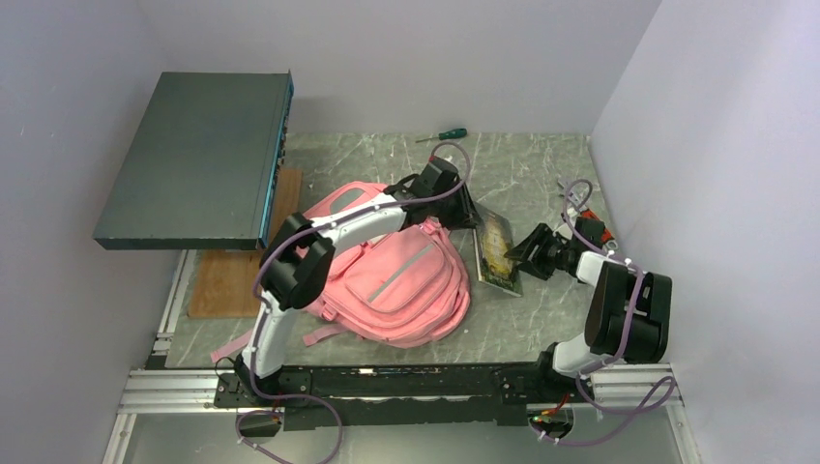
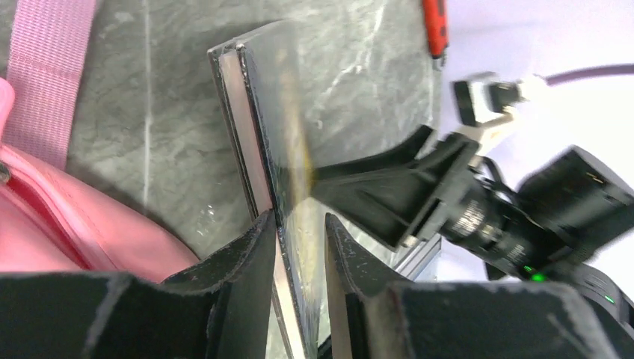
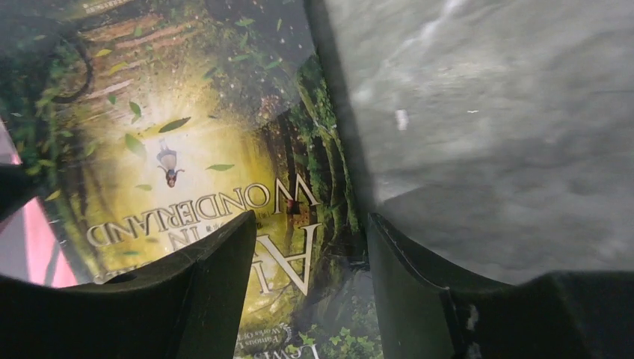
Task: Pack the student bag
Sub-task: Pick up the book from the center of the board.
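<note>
The pink student bag (image 1: 401,280) lies flat in the middle of the table, and a corner of it (image 2: 67,217) shows in the left wrist view. Just right of it, an "Alice in Wonderland" book (image 1: 499,253) is tipped up on its long edge. My left gripper (image 1: 468,207) reaches over the bag and stands open astride the book's far end (image 2: 265,112). Its left finger is against the page side, and a sliver of glossy cover shows before the right finger. My right gripper (image 1: 530,253) is open at the cover (image 3: 187,149), with the book's edge between its fingers (image 3: 209,277).
A dark flat box (image 1: 198,155) overhangs the back left, with a wooden board (image 1: 232,275) under it. A green-handled screwdriver (image 1: 443,135) lies at the back wall. A red-handled tool (image 1: 592,227) sits by the right wall. A pink strap (image 2: 52,67) trails beside the book.
</note>
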Robot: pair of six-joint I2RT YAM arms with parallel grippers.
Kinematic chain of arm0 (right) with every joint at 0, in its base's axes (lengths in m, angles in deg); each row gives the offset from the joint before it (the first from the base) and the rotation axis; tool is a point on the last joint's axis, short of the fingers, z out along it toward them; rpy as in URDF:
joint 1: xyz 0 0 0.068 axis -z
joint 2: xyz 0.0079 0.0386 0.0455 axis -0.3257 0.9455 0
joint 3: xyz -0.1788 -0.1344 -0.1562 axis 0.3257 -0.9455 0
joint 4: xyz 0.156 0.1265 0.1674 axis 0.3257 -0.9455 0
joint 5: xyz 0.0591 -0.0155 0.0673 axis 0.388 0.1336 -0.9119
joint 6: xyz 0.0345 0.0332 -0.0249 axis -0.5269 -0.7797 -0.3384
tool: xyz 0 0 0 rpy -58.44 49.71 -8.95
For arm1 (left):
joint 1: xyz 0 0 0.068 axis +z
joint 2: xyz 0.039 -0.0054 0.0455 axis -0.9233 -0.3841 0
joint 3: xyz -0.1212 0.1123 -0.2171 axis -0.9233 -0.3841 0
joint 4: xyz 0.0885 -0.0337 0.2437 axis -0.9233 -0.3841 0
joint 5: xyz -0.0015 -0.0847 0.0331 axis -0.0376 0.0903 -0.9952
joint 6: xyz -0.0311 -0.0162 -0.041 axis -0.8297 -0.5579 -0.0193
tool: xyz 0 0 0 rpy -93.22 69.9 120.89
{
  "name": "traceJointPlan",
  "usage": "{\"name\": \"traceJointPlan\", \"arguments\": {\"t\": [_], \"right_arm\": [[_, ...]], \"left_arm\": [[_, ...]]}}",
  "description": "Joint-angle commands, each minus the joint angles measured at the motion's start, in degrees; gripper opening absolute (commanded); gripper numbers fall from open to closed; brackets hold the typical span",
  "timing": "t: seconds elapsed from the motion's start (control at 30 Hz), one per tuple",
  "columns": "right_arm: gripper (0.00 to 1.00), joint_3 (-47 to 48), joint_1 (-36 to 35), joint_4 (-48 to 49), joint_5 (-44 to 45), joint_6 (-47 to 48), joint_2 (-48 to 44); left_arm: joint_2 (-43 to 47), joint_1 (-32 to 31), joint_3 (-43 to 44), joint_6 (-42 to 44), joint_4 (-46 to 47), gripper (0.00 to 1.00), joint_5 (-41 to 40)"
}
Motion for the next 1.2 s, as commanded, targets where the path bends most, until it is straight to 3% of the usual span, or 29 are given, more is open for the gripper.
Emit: {"name": "traceJointPlan", "arguments": {"t": [0.0, 0.33, 0.63, 0.83, 1.1, 1.17], "right_arm": [[0.58, -2.2, -4.8, -3.3, -6.8, -0.2, 3.7], [0.61, -3.3, -14.1, -0.7, -6.1, -2.7, 3.0], [0.61, -4.8, -20.4, 1.9, -5.0, -7.4, 0.0], [0.61, -6.7, -22.2, 4.1, -4.3, -11.7, -4.0], [0.61, -7.7, -23.1, 6.5, -4.3, -12.6, -2.7], [0.6, -7.5, -23.2, 6.3, -4.4, -12.3, -2.3]], "left_arm": [[7.1, -6.0, -1.8, -1.5, 5.2, 0.32, 7.5], [16.7, -6.4, -15.2, -1.8, 2.9, 0.35, 3.6], [24.3, -5.6, -20.4, 4.9, -10.4, 0.7, -7.8], [26.0, -4.8, -20.5, 2.3, -14.4, 0.72, -7.4], [31.0, -4.9, -18.1, 3.5, -25.9, 0.73, -17.1], [33.8, -5.1, -20.0, 1.3, -27.6, 0.78, -17.5]]}}
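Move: The book stands tilted, its raised left edge between the left fingers. Its middle is about 6 cm right of, 7 cm back from and 7 cm below the left hand; from the right hand, at its cover, it is some 3 cm left, level fore and aft. The bag's middle lies about 24 cm left and 12 cm back of the left hand, at book height. The red-handled wrench is roughly 21 cm right of and 8 cm ahead of the right hand. The book is worked back and left to the bag: the left hand, still on the raised edge, goes up about 6 cm and back 9, then opens wide, lets go and swings 10 cm left over the bag, sinking and rolling its left side up. The right hand, fingers kept part open, pushes the cover left some 12 cm and slightly back, turning counter-clockwise. ##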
